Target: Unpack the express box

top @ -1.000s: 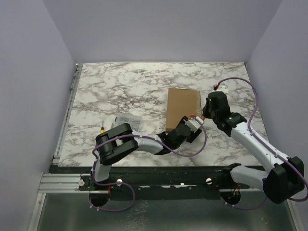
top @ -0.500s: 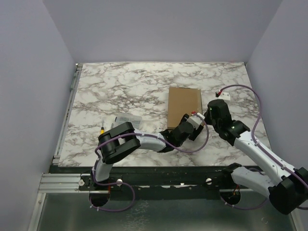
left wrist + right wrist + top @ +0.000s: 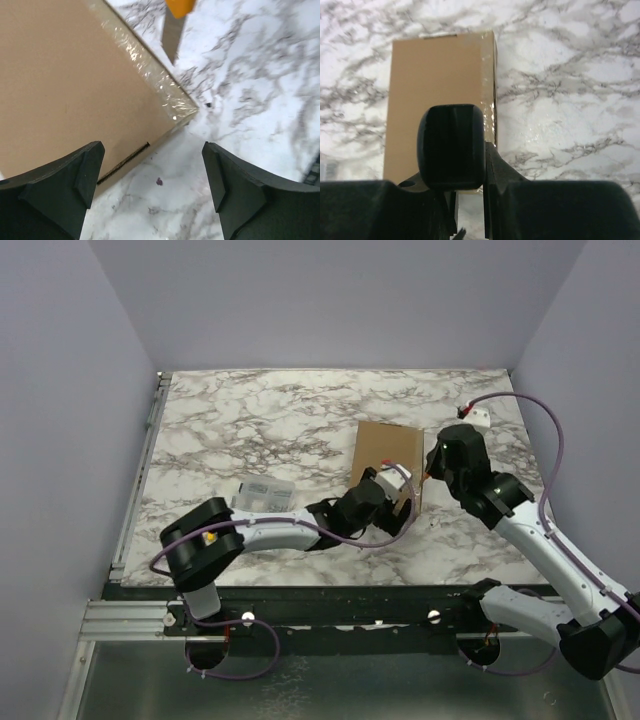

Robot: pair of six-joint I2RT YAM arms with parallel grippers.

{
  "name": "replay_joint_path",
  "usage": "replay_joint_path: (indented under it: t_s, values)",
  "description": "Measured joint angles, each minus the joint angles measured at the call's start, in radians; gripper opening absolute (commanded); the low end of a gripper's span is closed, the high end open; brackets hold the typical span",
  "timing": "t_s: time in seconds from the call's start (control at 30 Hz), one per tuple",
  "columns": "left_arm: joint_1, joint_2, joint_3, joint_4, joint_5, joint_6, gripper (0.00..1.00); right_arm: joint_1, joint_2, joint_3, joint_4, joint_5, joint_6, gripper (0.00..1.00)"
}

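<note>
The express box (image 3: 386, 450) is a flat brown cardboard box lying shut on the marble, with clear tape along its right edge (image 3: 489, 75). My left gripper (image 3: 397, 483) is at the box's near end, open, with only the box corner (image 3: 75, 100) and marble between its fingers (image 3: 235, 185). My right gripper (image 3: 432, 465) hangs just right of the box, shut on a black-handled cutter (image 3: 451, 145). The cutter's orange end and metal blade (image 3: 172, 35) point down beside the taped edge.
A small clear organizer case (image 3: 265, 493) lies left of the box, close to the left arm. My right arm's white wrist camera, with its cable (image 3: 478, 416), sits at the back right. Lilac walls enclose the table on three sides.
My left gripper has opened wide and risen a little. The right arm has pulled back and up beside the box. The box has shifted slightly.
</note>
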Motion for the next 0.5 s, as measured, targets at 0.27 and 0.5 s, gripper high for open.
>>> replay_joint_path:
  t_s: [0.27,0.5]
  values:
    - [0.162,-0.267,0.009,-0.148,0.265,-0.135,0.89,-0.063,0.015,0.105,-0.043,0.047,-0.073,0.00]
    - [0.352,-0.179,0.143,-0.315,0.335,-0.229,0.89,-0.289,0.270,0.141,-0.199,0.047,-0.143,0.07]
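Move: The box lies flat with its middle some 10 cm ahead of the left gripper, 3 cm to its left and about 8 cm below. The upright knife in the right gripper is about 5 cm ahead and 6 cm to the right of the left gripper, 6 cm higher; the clear parts case is 31 cm to its left and 4 cm ahead. From the right gripper, the box's middle is roughly 5 cm ahead, 10 cm left and 18 cm down. Lift the open left gripper about 10 cm off the box's near end, then swing it forward and left over the box, tipping the fingers further down. Meanwhile keep the knife gripped in the right hand: raise it briefly, then carry it about 10 cm right, away from the box's taped edge, sinking below its starting height and pitching the fingers down. ##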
